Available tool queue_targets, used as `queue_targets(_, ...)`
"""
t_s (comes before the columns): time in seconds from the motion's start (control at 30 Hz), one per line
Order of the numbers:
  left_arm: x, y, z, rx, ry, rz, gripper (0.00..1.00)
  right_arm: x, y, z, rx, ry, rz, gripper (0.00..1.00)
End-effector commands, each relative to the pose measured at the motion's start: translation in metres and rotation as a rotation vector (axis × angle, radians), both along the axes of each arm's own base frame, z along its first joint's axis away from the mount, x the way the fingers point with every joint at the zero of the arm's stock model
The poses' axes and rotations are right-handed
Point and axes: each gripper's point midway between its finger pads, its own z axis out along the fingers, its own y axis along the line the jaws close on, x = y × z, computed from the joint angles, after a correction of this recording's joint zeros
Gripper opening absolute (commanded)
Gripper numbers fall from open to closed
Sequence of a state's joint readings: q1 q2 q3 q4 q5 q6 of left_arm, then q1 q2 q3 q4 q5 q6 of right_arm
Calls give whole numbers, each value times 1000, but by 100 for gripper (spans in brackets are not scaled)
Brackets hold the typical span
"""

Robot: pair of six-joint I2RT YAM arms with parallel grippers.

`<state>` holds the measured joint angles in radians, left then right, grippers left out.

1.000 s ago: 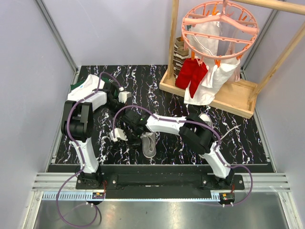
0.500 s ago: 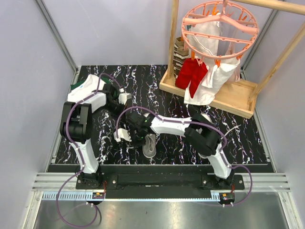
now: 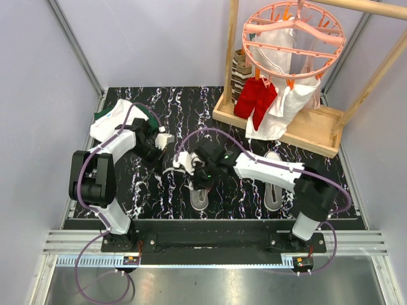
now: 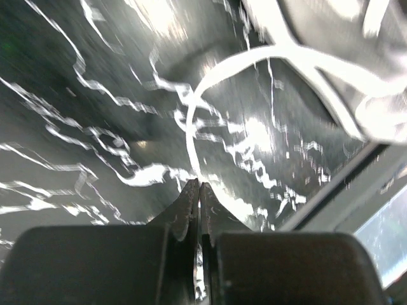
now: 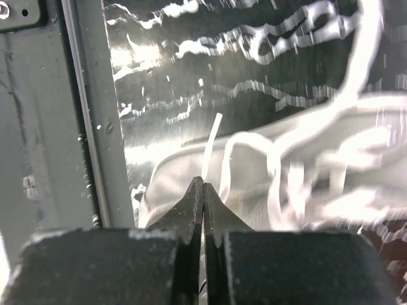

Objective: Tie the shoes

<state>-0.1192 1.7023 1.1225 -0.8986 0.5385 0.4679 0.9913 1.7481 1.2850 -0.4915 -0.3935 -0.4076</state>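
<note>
Two grey canvas sneakers with white soles stand near the table's front edge: the left shoe (image 3: pixel 200 192) and the right shoe (image 3: pixel 275 182). My left gripper (image 3: pixel 169 165) is just left of the left shoe, low over the table. In the left wrist view it (image 4: pixel 199 184) is shut on a white lace (image 4: pixel 189 121) that curves up to the shoe (image 4: pixel 331 38). My right gripper (image 3: pixel 198 176) is over the left shoe's back part. In the right wrist view it (image 5: pixel 203 182) is shut on a lace end (image 5: pixel 212 138) above the shoe (image 5: pixel 191 171).
A wooden drying rack (image 3: pixel 280 124) with a pink round hanger (image 3: pixel 294 32), white clothes and a red cloth (image 3: pixel 255 101) stands at the back right. Folded white and green clothes (image 3: pixel 109 118) lie at the back left. A metal rail (image 5: pixel 89 127) runs along the table's front.
My right arm has swung right, uncovering the right shoe, and its gripper has moved from left of the left shoe to over it. My left arm's elbow has dropped outward to the left.
</note>
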Motion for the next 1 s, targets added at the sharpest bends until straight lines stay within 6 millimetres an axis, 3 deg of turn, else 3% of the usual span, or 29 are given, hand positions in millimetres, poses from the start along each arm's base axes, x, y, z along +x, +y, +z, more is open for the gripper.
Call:
queue_targets(0.0,-21,14,5,52,3,-78,0,-2,-21,21,55,109,-167,0)
queue_targets(0.07,-28,18,7,70,6,-106,0,-1,-29,28,76,132,-215,0)
queue_targets(0.2,-42,28,5,97,3,-204,0,-5,-44,24,79,191,-297,0)
queue_targets(0.37,-62,43,-6,151,13,-285,0,3,-58,27,117,230,-400,0)
queue_targets(0.47,-65,40,-8,130,-4,-306,4,11,-64,24,128,234,-438,0)
queue_targets(0.5,-62,36,-3,109,-32,-307,16,12,-64,26,135,257,-469,0)
queue_targets(0.63,-41,-5,38,-115,-172,-268,36,15,-56,27,161,280,-486,0)
queue_targets(0.73,-19,-28,68,-206,-260,-222,42,16,-51,29,178,289,-480,0)
queue_targets(0.83,-5,-47,82,-230,-296,-211,42,17,-50,23,172,294,-487,0)
queue_targets(0.97,1,-67,81,-226,-306,-223,42,17,-49,18,164,312,-486,0)
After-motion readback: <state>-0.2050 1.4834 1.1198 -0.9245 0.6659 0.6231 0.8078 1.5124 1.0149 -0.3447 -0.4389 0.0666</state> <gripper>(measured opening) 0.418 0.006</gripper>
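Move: Both hands hold lace ends of the left shoe. From the left hand, the bare table spot its end is taken to lies about 7 cm back, 4 cm left and 4 cm below; the lace crossing is some 15 cm right and 4 cm back. From the right hand, bare table beside the shoe is about 7 cm right, level fore and aft, 8 cm below; the crossing is about 3 cm ahead, straight in line, and the heel 8 cm back. The hands draw the two lace ends apart across the left shoe: the right slides about 7 cm to the right with its fingers shut, turning clockwise nearly 30 degrees, then eases back a little, still pinching its end, while the left pulls back about 7 cm and some 4 cm left, low over the table. There the left fingers open and let go, and that hand rises clear while coming forward and right towards the shoe, ending above its start. ##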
